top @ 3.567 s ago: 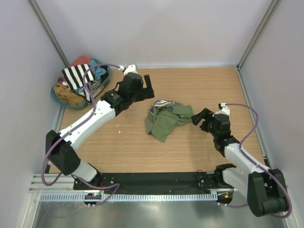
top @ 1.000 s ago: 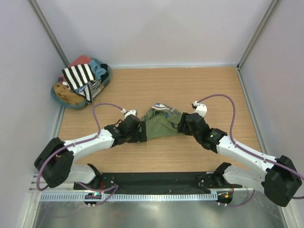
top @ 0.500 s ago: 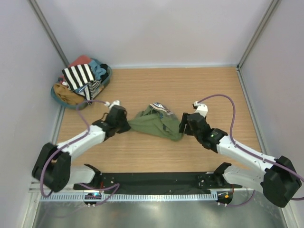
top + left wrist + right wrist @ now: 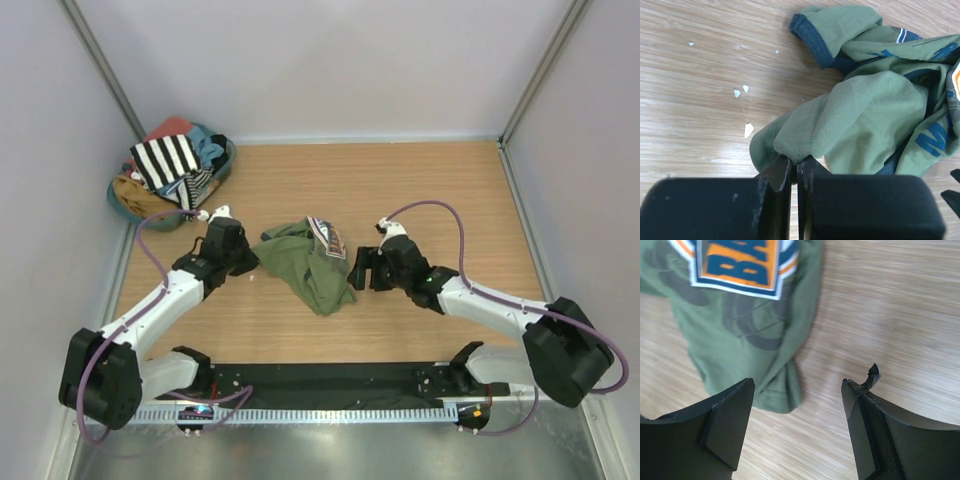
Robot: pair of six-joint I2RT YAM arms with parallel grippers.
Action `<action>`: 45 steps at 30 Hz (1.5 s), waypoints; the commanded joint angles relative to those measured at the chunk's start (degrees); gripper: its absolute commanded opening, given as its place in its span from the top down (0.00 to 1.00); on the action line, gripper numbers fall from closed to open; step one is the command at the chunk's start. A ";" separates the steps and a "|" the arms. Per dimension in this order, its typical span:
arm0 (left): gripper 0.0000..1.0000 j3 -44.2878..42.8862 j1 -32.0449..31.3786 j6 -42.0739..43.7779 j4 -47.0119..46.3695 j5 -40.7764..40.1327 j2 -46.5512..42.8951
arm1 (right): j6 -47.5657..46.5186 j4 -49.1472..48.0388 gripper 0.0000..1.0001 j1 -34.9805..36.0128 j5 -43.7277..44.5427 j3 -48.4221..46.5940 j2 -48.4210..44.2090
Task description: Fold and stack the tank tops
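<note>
The olive green tank top (image 4: pixel 303 268) lies crumpled mid-table, its printed patch (image 4: pixel 740 262) facing up. My left gripper (image 4: pixel 251 260) is at the top's left edge, shut on a fold of its hem (image 4: pixel 797 167). On the right side my right gripper (image 4: pixel 358 270) stands open, hovering just above the table by a folded corner of the green top (image 4: pixel 782 390), with nothing between its fingers. The black-and-white striped tank top (image 4: pixel 165 158) lies on the heap in the basket at the back left.
A teal basket (image 4: pixel 229 163) in the back left corner holds a salmon-red garment (image 4: pixel 168 127), a light blue one (image 4: pixel 208 150) and other clothes. Small white flecks (image 4: pixel 747 130) dot the wood near the left gripper. Walls enclose the table on three sides.
My left gripper has shut on the green top's edge and dragged it left. The right gripper has closed slightly and followed to the left.
</note>
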State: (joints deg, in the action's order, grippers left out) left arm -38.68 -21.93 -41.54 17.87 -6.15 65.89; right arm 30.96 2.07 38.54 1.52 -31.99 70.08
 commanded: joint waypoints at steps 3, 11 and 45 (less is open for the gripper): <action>1.00 -1.23 0.58 1.99 1.03 0.00 -2.08 | -3.53 -6.03 0.23 1.27 -9.60 -6.50 5.93; 1.00 0.27 0.58 3.04 0.94 0.00 -3.04 | -9.86 6.54 0.35 13.72 6.81 -23.72 15.78; 1.00 2.03 0.66 5.15 -0.91 -0.35 -3.05 | -14.01 17.72 0.93 24.21 35.65 -37.37 30.04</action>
State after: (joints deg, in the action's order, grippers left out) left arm -36.21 -21.65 -37.04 18.48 -5.82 63.57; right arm 15.40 21.47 62.63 30.72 -70.08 106.24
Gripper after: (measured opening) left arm 0.014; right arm 0.100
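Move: The middle of the green tank top, where a navy-trimmed fold lies, is about 12 cm left of the open right fingers, 2 cm ahead and 3 cm lower. From that hand, the orange-and-white logo lies some 6 cm ahead and 6 cm left, the shirt's lower corner about 7 cm back and 5 cm left. The left gripper holds the shirt's far-left end; the fold is roughly 10 cm to its right, level fore and aft, some 5 cm lower. Swing the right gripper left over the tank top about 13 cm, arching up some 4 cm, then lower it onto the middle and ease slightly forward. Roll it some 35 degrees, left side down, turning a little counter-clockwise, and narrow the fingers on the way before closing them on the fold. Keep the left pinch, easing back about 1 cm. ##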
